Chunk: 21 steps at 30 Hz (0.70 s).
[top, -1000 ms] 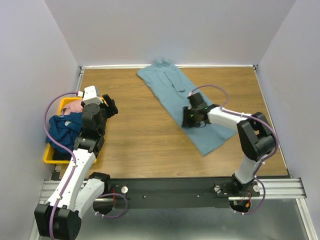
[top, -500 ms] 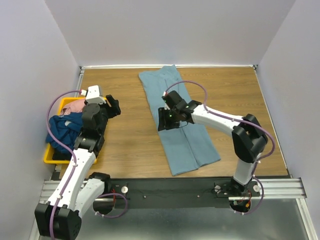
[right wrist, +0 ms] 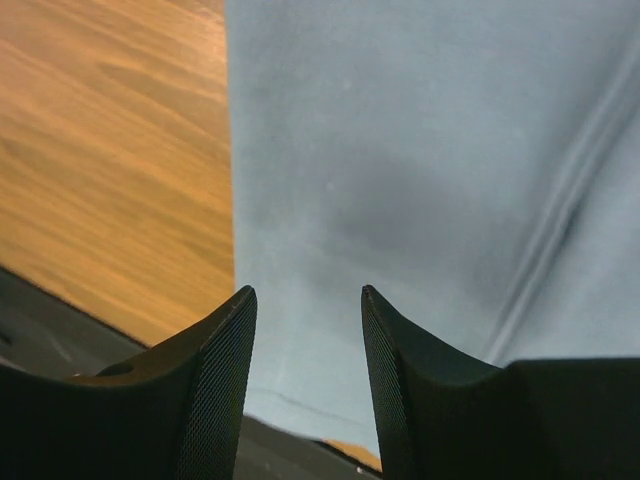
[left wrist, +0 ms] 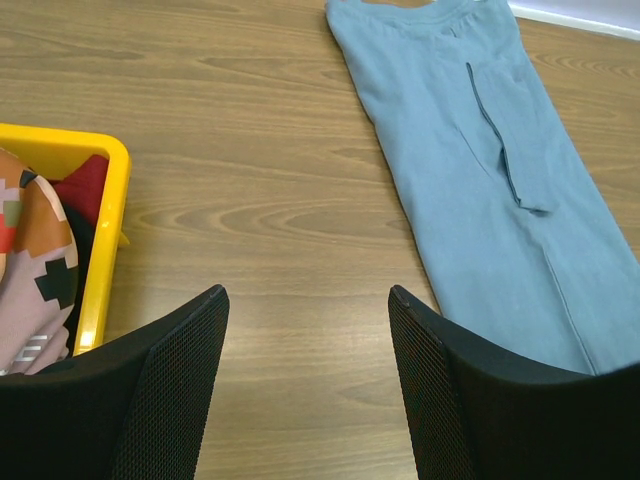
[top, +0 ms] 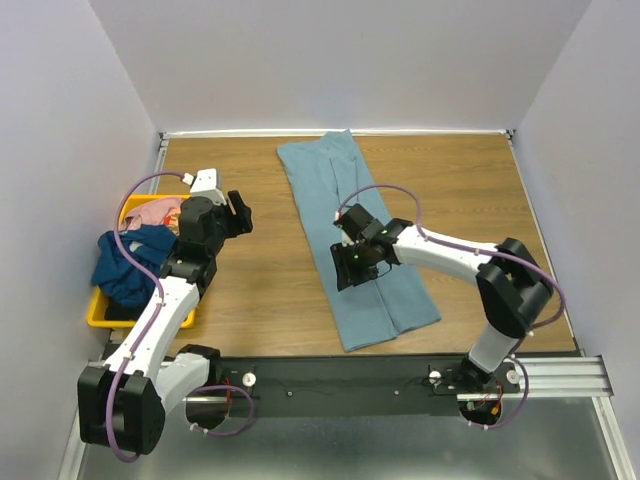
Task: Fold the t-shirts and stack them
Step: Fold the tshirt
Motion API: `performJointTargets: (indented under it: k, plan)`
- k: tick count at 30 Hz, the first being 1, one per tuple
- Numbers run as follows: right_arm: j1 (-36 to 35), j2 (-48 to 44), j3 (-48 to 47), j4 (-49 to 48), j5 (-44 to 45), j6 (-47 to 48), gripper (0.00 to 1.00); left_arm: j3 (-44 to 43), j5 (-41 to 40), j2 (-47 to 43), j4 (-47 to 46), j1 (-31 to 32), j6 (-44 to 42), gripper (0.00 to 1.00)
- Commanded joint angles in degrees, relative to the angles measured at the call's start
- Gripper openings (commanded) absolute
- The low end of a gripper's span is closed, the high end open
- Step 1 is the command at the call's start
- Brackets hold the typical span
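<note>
The light blue-grey t-shirt [top: 345,205] lies folded in a long strip down the middle of the table; it also shows in the left wrist view [left wrist: 480,170] and the right wrist view [right wrist: 400,150]. My right gripper [top: 347,272] is open just above its lower half, near its left edge [right wrist: 305,295]. My left gripper [top: 243,215] is open and empty over bare wood [left wrist: 307,295], between the bin and the shirt. The navy t-shirt [top: 125,262] and the pink patterned t-shirt [top: 155,212] lie bunched in the yellow bin; the patterned one also shows in the left wrist view [left wrist: 35,270].
The yellow bin [top: 98,312] stands at the table's left edge, its rim also in the left wrist view [left wrist: 105,240]. Grey walls close the table on the left, back and right. The black rail [top: 340,375] with the arm bases runs along the near edge.
My right gripper dragged the blue-grey shirt from a slant to nearly straight, then moved down toward its lower half. My left arm moved down and slightly right, still beside the bin.
</note>
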<state>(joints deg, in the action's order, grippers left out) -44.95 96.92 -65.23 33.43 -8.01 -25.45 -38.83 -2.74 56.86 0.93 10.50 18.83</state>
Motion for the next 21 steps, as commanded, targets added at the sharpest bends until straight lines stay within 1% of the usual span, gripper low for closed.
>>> performJointTargets:
  k: [1, 7, 14, 18, 21]
  plan:
    - [-1.28, 6.34, -2.52, 0.32, -0.60, -0.56, 0.53, -1.60, 0.90, 0.09, -0.40, -0.04, -0.90, 0.73]
    - [-1.90, 16.25, -10.26, -0.38, 0.01, -2.14, 0.52, -1.34, 0.20, -0.44, -0.05, -0.13, -3.18, 0.73]
    - [-1.90, 23.65, -17.29, -0.65, 3.00, -2.94, 0.52, -1.16, 0.98, -0.52, -0.05, -0.04, -3.27, 0.72]
    - [-1.90, 23.23, -19.32, -0.56, 3.97, -3.03, 0.52, -1.16, 1.42, -0.52, -0.31, -0.04, -3.45, 0.72]
    - [-1.90, 19.81, -18.80, -0.65, 2.57, -2.67, 0.53, -0.81, 1.86, -0.35, -0.31, 0.04, -2.57, 0.73]
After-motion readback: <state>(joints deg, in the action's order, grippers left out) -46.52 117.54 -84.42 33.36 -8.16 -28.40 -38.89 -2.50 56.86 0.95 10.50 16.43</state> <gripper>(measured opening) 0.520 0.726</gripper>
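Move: The t-shirt lies as a long, slanting strip with its middle about 9 cm ahead of the right hand and 4 cm below, neither left nor right. Its near end is some 15 cm back and 8 cm right, and its far end roughly 33 cm ahead and 7 cm left. Level with the hand, the shirt's left edge runs 6 cm to the left. From the left hand the shirt's middle is about 27 cm right, level, and 18 cm down. The cloth of the t-shirt's near half is pressed and dragged by the half-open right fingertips: they first sink about 4 cm onto the shirt, nearly straight down, then slide left and forward together, some 8 cm in all, staying low and easing to a stop. The fingers point down throughout and don't close. ##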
